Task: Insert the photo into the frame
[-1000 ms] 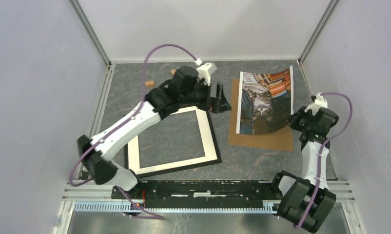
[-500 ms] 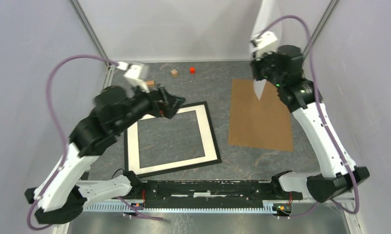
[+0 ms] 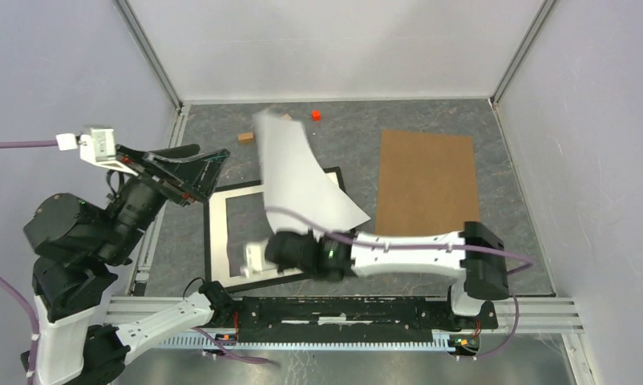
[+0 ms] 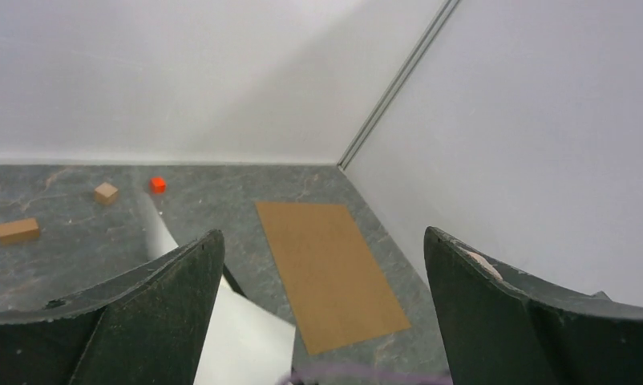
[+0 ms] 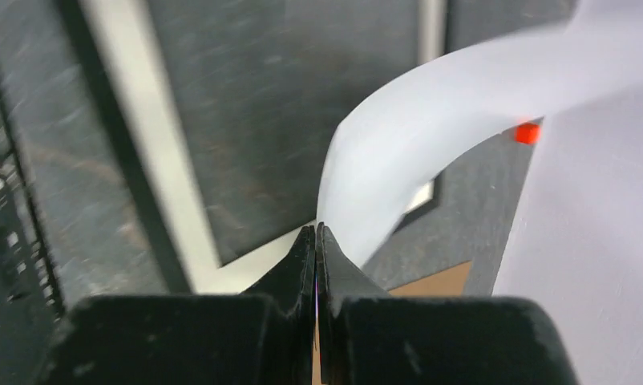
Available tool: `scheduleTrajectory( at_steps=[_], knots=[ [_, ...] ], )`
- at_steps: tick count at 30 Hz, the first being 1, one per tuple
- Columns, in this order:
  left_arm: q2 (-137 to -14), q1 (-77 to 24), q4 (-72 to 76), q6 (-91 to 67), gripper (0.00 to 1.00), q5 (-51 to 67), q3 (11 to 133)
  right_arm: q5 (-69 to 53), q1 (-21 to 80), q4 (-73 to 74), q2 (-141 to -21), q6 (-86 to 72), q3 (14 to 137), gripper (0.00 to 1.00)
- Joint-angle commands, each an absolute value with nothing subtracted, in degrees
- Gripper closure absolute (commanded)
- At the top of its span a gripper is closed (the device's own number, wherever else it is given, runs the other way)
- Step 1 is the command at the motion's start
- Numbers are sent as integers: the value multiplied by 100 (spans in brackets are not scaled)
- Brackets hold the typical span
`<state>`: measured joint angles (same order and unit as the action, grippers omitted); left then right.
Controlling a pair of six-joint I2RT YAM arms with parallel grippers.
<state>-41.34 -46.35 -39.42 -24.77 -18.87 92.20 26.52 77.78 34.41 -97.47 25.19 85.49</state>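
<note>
The photo shows its white back and arches in a curl over the right half of the frame, a black rectangle with a white mat inside it. My right gripper is shut on the photo's near edge, low above the frame's front part, with that arm stretched in from the right. In the right wrist view the sheet bends up and away to the right. My left gripper hangs open and empty, raised near the frame's left far corner.
A brown backing board lies flat to the right of the frame. A red cube and a tan block sit near the back wall. White walls close in the left, back and right sides.
The right arm has swung from the back right, where it held the photo high, down over the frame. The left arm has pulled back to the left and risen.
</note>
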Motion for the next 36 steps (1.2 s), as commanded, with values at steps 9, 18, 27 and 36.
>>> scheduleTrajectory(
  at_steps=[9,18,27,36],
  knots=[
    [-4511,-4632,-3852,-2584,0,-1756,8667,4090,8648,1831,-8941,2551,5230,92],
    [-5008,-4632,-3595,-2321,0,-1165,8422,3582,8650,1653,-7860,883,4371,10],
    [-5627,-4632,-3669,-1563,0,-896,8800,2842,8644,1297,-6474,-1956,4174,2],
    [-5426,-4635,-3035,-1018,0,-1274,7761,1473,6280,839,-5804,-4510,2818,2]
  ],
)
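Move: The right hand, with the photo's edge still pinched and its white back up, is above the near part of the frame; the frame's middle lies some 8 cm ahead, 5 cm left and 19 cm below. The brown board lies 18 cm ahead and 32 cm right, the red cube 37 cm ahead and 4 cm right, the wooden block 31 cm ahead and 14 cm left. From the high left hand, the frame's middle is 11 cm ahead, 4 cm right and about 52 cm below. Down some 13 cm, right 11 cm and a little back, the right hand lowers the photo over the frame, then opens wide and lets go of its near corner. It rises about 8 cm while drawing back, dipping forward and right at the end, its wrist rolling well over. The open left hand comes down, right and forward towards the frame, rolling some 20 degrees and touching nothing. ##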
